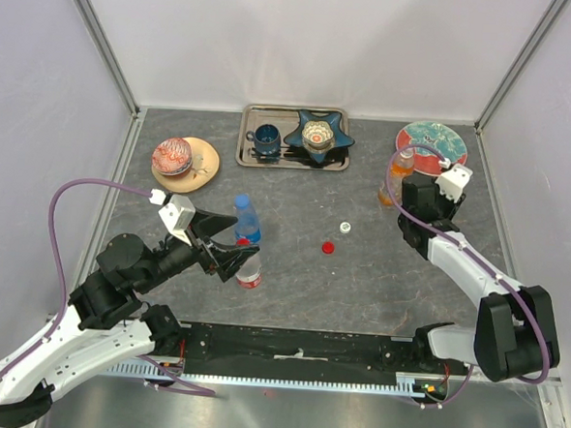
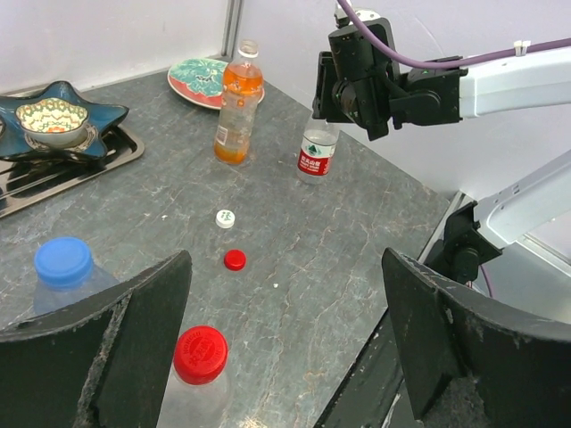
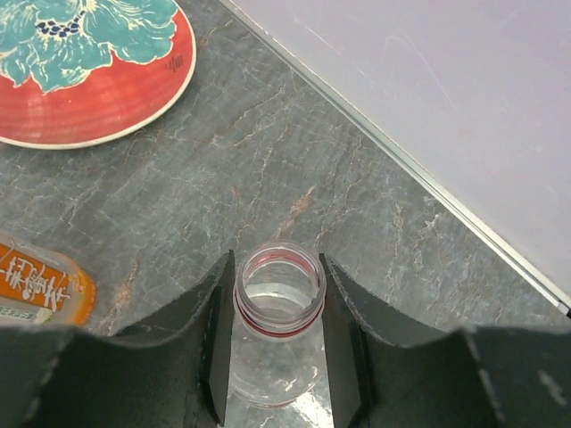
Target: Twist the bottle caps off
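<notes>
My left gripper (image 1: 237, 252) (image 2: 285, 294) is open and empty. It hovers just beside a clear bottle with a red cap (image 2: 201, 354) (image 1: 250, 273) and a blue-tinted bottle with a blue cap (image 2: 64, 263) (image 1: 247, 219). My right gripper (image 3: 278, 294) (image 1: 418, 195) is opening around the neck of an uncapped clear bottle (image 3: 279, 348) (image 2: 317, 152) that stands on the table. An uncapped orange-liquid bottle (image 1: 397, 177) (image 2: 237, 107) stands just left of it. A loose red cap (image 1: 328, 246) (image 2: 235, 259) and a loose white cap (image 1: 345, 226) (image 2: 225, 218) lie mid-table.
A metal tray (image 1: 294, 161) at the back holds a dark blue cup (image 1: 266, 137) and a star-shaped dish (image 1: 318, 134). A red-and-teal plate (image 1: 432, 145) (image 3: 80, 62) lies at the back right. A tan plate with a bowl (image 1: 184, 159) sits at the back left.
</notes>
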### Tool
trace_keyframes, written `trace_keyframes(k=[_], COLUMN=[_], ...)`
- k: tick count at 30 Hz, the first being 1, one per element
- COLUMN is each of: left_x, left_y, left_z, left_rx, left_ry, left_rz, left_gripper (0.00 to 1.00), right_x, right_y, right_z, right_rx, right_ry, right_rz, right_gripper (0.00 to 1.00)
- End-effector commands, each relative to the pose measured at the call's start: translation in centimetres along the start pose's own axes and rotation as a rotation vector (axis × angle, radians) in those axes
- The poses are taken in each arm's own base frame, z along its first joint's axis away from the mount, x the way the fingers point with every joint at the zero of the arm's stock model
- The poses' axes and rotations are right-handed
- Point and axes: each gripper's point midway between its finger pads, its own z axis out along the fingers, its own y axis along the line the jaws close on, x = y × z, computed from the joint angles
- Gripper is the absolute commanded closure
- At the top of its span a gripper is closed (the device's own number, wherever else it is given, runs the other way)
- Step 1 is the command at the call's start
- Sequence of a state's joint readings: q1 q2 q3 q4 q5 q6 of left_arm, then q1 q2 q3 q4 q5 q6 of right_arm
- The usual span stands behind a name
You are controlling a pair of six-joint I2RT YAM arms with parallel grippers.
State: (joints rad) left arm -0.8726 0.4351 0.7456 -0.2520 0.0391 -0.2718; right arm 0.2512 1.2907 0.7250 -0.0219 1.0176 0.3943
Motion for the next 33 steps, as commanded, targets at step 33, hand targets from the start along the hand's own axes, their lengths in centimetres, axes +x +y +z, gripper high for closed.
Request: trace_keyframes(k=[33], left_x=[-0.1], left_y=[-1.2], left_z=[1.2], left_rx=[0.055], left_ry=[-0.008], left_rz=[-0.067], left_gripper=[0.08], right_x=[-1.1], right_y=[0.7], right_z=[-2.9], right_rx=[-0.155], right_ry=[0.111], right_rz=[0.129], right_gripper=[0.29])
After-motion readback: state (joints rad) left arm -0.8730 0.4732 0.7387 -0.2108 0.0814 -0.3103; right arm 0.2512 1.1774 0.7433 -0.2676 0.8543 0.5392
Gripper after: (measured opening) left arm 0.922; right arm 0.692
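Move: The right hand still has the opened clear bottle between its fingers; the bottle's middle lies straight below the hand point, about 5 cm down. The orange bottle stands roughly 10 cm ahead and 9 cm to the left of it, and the red plate about 23 cm straight ahead. From the idle left hand the clear bottle is some 20 cm ahead, 46 cm to the right and 20 cm lower. Back towards its base and to the left, about 2 cm each way, the right hand eases while its fingers spread from their pinch on the clear bottle's upper part to about two thirds open, most of it early. The wrist rolls roughly 10 degrees, its left side rising, and the fingers remain around the bottle's top. ##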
